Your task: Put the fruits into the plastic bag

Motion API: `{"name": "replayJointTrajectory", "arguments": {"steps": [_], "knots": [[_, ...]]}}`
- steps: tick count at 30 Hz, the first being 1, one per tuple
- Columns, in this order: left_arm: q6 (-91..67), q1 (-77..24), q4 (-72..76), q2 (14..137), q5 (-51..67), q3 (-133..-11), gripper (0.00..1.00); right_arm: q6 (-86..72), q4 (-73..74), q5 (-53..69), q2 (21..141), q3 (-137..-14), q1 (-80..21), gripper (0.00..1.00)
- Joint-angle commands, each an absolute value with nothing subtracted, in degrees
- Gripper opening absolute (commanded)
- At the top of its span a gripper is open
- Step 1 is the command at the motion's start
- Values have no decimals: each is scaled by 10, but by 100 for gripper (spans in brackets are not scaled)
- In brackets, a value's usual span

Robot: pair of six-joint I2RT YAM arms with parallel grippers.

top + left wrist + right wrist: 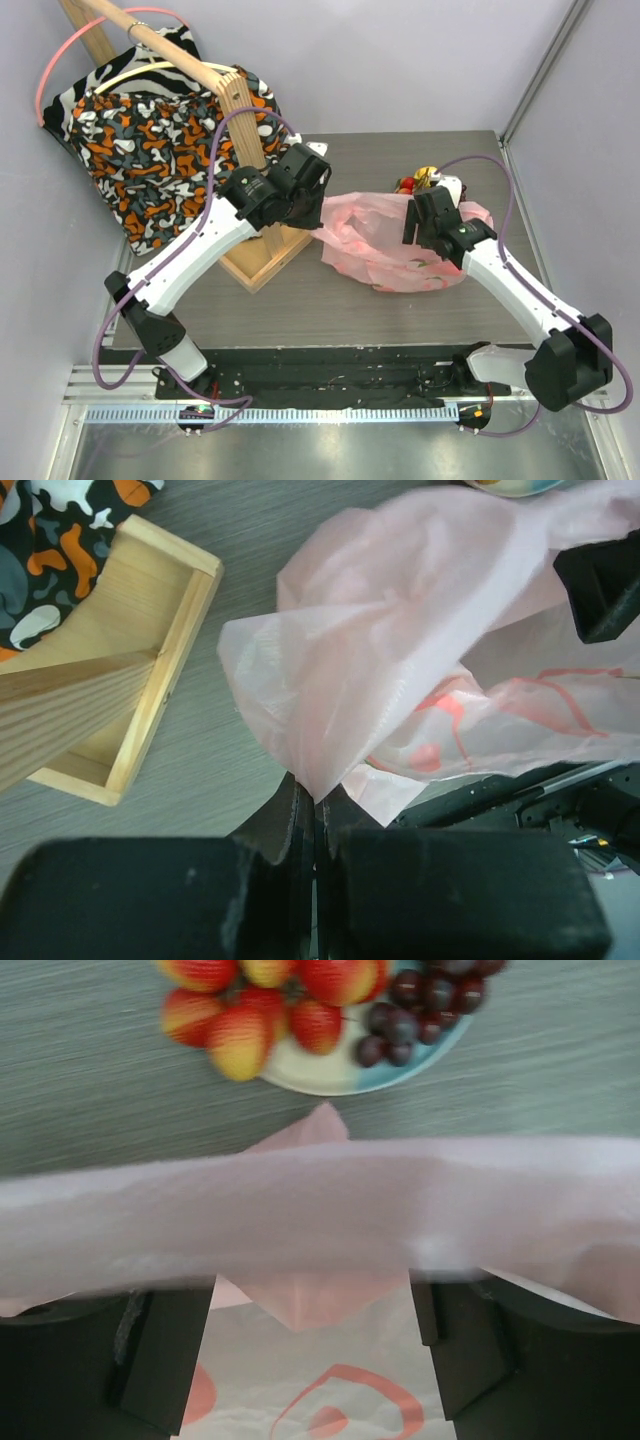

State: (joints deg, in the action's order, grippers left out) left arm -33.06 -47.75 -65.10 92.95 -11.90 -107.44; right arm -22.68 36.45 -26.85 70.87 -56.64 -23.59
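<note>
The pink plastic bag (pixel 395 245) lies crumpled on the table between my two arms. My left gripper (pixel 316 798) is shut on the tip of the bag's near-left edge (pixel 322 228), pinching the film. My right gripper (pixel 315 1305) stands open in the bag's mouth, toward its right side; its fingers (pixel 165 1360) are wide apart, with a band of bag film (pixel 320 1210) draped across in front of them. Beyond the bag sit the fruits: red strawberries (pixel 240 1030) and dark grapes (pixel 420 1010) on a pale blue plate (pixel 330 1072), also seen from above as the fruits (pixel 413 183).
A wooden stand (pixel 262 250) with a tall slanted post rises just left of the bag, its base frame (pixel 130 730) close to my left gripper. An orange-black patterned cloth (pixel 150 150) hangs behind it. The table's right edge (pixel 530 230) runs near the right arm.
</note>
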Motion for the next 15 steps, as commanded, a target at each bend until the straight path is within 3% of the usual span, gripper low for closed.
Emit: {"name": "replayJointTrajectory", "arguments": {"steps": [1,6,15], "knots": [[-344,-473,-627,933,-81,-1075,0,-201,324,-138,666,-588,-237,79],[-354,-473,-617,943,-60,-1086,0,-216,293,-36,680,-606,-245,71],[-373,-473,-591,944,-33,-1071,0,-249,219,45,757,-603,-260,59]]}}
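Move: Inside the plastic bag's open mouth, the right hand has the bag's middle about 6 cm to its left and 1 cm back, a few centimetres lower. The fruit plate lies about 14 cm ahead and 2 cm right, with the apples 12 cm ahead and 2 cm left, and the grapes 13 cm ahead and 6 cm right. From the left hand, pinching the bag's left rim, the bag's middle is roughly 21 cm right, level fore and aft, and 12 cm below. Sweeping left about 10 cm inside the bag towards the left hand, the right hand rises nearly 3 cm, then starts sinking again. Its wrist turns some 20 degrees counter-clockwise and rolls its left side up as much, while the wide-open fingers draw partly together. The left hand keeps its pinch on the rim and eases 2 to 3 cm to the right. ##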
